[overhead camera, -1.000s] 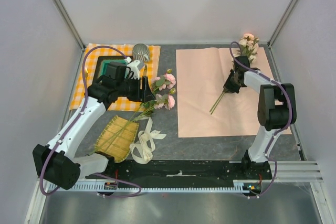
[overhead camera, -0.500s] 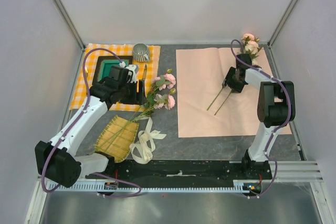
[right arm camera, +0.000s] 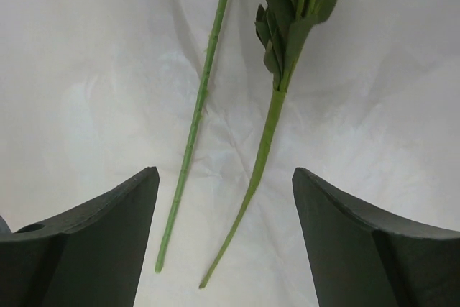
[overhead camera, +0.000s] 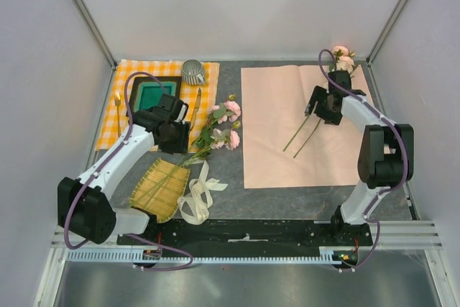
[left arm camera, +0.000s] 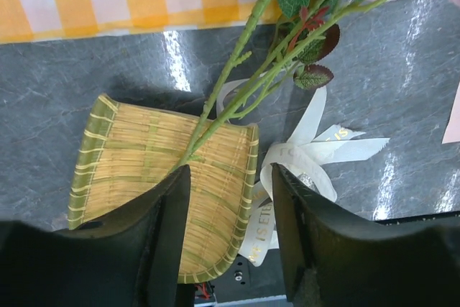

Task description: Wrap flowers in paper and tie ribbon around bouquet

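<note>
The pink paper lies flat on the right of the table. Two flowers lie on it, stems pointing to the near left and blooms at the far right corner. My right gripper hovers open over those stems, which rest loose on the paper between its fingers. More pink flowers lie left of the paper, stems running onto the bamboo mat. The cream ribbon sits looped beside the mat. My left gripper is open and empty above the mat.
An orange-checked cloth at the back left carries a green tray, a metal cup and gold cutlery. The bamboo mat lies near the front left. Walls close in on both sides.
The right gripper has opened and released the flower stems, which now lie on the paper. The left gripper has moved left and down, toward the loose flowers' stems.
</note>
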Action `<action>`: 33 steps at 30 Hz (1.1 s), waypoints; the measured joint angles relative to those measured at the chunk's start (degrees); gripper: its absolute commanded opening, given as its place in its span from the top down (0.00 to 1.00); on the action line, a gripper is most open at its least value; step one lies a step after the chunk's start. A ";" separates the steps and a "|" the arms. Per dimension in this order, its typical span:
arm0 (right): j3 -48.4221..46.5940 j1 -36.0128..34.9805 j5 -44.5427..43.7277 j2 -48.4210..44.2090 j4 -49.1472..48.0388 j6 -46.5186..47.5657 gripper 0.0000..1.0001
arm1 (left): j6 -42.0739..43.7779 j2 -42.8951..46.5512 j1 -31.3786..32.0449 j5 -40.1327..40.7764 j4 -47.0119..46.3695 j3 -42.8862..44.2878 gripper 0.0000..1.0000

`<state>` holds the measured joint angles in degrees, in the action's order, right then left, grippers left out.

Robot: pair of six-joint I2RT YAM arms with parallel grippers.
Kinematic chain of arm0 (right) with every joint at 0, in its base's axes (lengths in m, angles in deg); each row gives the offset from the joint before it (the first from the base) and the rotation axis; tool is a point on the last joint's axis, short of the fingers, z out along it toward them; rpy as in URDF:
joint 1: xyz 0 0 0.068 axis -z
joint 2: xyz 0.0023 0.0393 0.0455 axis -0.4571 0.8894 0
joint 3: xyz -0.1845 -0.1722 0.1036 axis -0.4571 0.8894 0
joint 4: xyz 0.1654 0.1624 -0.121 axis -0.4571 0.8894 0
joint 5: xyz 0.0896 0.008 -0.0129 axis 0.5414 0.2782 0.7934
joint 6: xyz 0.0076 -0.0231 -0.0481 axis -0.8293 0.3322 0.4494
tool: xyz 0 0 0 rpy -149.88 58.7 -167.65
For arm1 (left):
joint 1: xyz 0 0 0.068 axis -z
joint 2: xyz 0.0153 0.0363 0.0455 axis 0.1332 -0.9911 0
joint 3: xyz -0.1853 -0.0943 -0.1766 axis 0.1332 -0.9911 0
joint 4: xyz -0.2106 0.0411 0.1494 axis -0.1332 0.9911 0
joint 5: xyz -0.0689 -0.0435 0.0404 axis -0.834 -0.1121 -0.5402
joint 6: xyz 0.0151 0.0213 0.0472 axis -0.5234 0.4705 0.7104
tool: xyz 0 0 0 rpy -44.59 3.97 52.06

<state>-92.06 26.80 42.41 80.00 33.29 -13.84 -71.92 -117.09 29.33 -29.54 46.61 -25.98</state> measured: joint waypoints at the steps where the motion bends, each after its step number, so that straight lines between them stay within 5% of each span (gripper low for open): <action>1: 1.03 -0.17 -0.04 -1.44 -0.13 0.17 0.16 | 0.24 -0.39 0.11 0.02 0.44 0.00 0.54; 6: 8.50 -3.85 1.03 -12.96 -1.16 0.00 0.16 | 3.08 -1.90 0.83 1.14 0.52 -0.02 0.50; 14: 16.11 -19.23 7.54 -27.56 -5.35 -2.40 0.17 | 5.22 -13.55 0.85 2.49 -4.59 0.55 0.50; 26: 17.88 -20.17 9.01 -34.91 -4.04 -2.78 0.17 | 6.14 -21.33 0.83 5.73 -10.43 2.97 0.65; 33: 17.88 -20.35 9.07 -36.30 -3.34 -2.99 0.17 | 6.56 -21.75 0.63 5.49 -11.50 2.89 0.60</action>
<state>-74.18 6.45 51.48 43.69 29.94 -16.83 -65.37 -138.84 29.96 -24.05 35.11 -23.09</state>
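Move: The rose stems, just below their leaves, lie about 7 cm ahead of the left hand, 1 cm right and 11 below; their pink blooms are some 20 ahead, 16 right. The woven basket is 6 back, 8 left, and the ribbon 7 back, 5 right. From the right hand those stems lie roughly 50 cm left, 12 back, 5 below; the laid flowers' middle is 6 ahead, 1 left, 5 below. Left sinks about 8 cm, forward, narrowing toward the rose stems; open right swings left, up and back. ##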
